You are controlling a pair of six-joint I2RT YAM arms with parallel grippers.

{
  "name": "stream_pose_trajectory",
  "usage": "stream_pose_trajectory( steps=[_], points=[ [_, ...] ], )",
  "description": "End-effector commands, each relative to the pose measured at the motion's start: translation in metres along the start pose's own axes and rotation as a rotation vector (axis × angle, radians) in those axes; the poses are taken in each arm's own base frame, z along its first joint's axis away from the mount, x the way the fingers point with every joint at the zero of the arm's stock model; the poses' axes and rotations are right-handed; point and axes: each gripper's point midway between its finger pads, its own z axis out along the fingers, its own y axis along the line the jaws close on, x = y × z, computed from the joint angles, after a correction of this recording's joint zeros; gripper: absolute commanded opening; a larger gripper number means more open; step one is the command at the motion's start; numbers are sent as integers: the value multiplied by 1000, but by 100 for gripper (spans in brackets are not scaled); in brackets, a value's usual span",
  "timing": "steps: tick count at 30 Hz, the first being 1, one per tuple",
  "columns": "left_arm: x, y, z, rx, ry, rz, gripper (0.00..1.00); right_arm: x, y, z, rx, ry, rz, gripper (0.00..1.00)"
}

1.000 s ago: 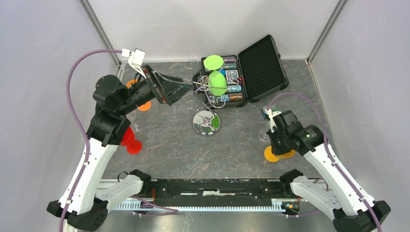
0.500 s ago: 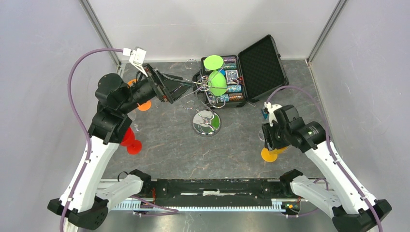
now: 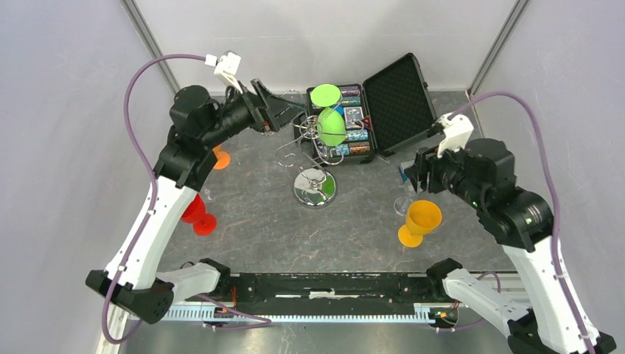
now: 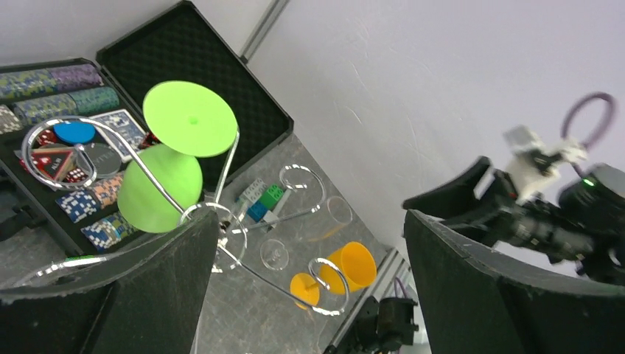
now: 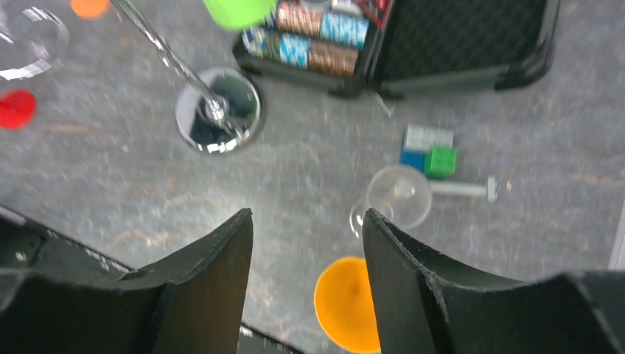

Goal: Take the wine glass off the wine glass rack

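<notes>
The wine glass rack (image 3: pixel 315 187) stands mid-table on its mirrored disc base, its curled wire arms spreading from the pole top (image 4: pixel 208 221). A green wine glass (image 3: pixel 332 125) hangs upside down on one arm, foot up (image 4: pixel 190 118). My left gripper (image 3: pixel 293 112) is open and level with the rack top. In the left wrist view the gripper (image 4: pixel 309 221) has the pole top by its left finger and nothing held. My right gripper (image 3: pixel 417 174) is open and raised above an orange wine glass (image 3: pixel 421 221), which stands upright on the table. The right wrist view shows empty jaws (image 5: pixel 307 215).
An open black case (image 3: pixel 398 92) of poker chips lies behind the rack. A clear glass (image 3: pixel 403 205) and toy blocks (image 5: pixel 431 155) sit near the orange glass. A red glass (image 3: pixel 197 214) and another orange glass (image 3: pixel 220 158) stand on the left side.
My right gripper opened, let go of the orange glass and rose up and back. The left arm moved farther back toward the rack top.
</notes>
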Motion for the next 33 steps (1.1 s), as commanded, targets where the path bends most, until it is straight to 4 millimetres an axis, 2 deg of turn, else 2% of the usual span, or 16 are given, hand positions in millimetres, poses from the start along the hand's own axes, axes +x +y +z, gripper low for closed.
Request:
stream_pose_trajectory(
  steps=[1, 4, 9, 11, 18, 24, 33],
  points=[
    [-22, 6, 16, -38, -45, 21, 96, -60, 8, -11, -37, -247, 9, 61],
    [-27, 21, 30, -99, -45, 12, 92, -71, 10, -6, -45, -300, 40, 61],
    [-22, 50, 59, -207, 11, -77, 81, -70, 10, 3, -48, -319, 68, 61],
    [-16, 52, 68, -215, 36, -127, 76, -67, 10, 5, -49, -319, 76, 61],
    [1, 71, 84, -298, 28, -205, 72, -56, 7, 8, -32, -327, 86, 62],
    [16, 81, 102, -288, 54, -284, 67, -51, 4, 7, -24, -343, 79, 62],
    [32, 97, 115, -306, 75, -345, 63, -47, 4, 1, -34, -391, 82, 63]
  ],
)
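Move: The green wine glass hangs foot-up on the rack, its middle about 15 cm ahead of the left hand, 7 to the right and 14 lower. The rack's hub is roughly 6 cm ahead, 3 right and 8 lower; the open poker-chip case lies on the table, some 28 ahead, 12 right and 42 below. From the right hand, the green glass's middle is about 21 cm ahead, 23 left and level. The left hand comes close to the foot of the green glass, contact not visible: forward about 11 cm past the rack's left side, sinking 8 or 9, mostly late, and easing right. Its wrist tips down some 25 degrees and its fingers close by about a third. The right hand, open and empty, rises further from the yellow glass, tilting up, then sinks slightly. ##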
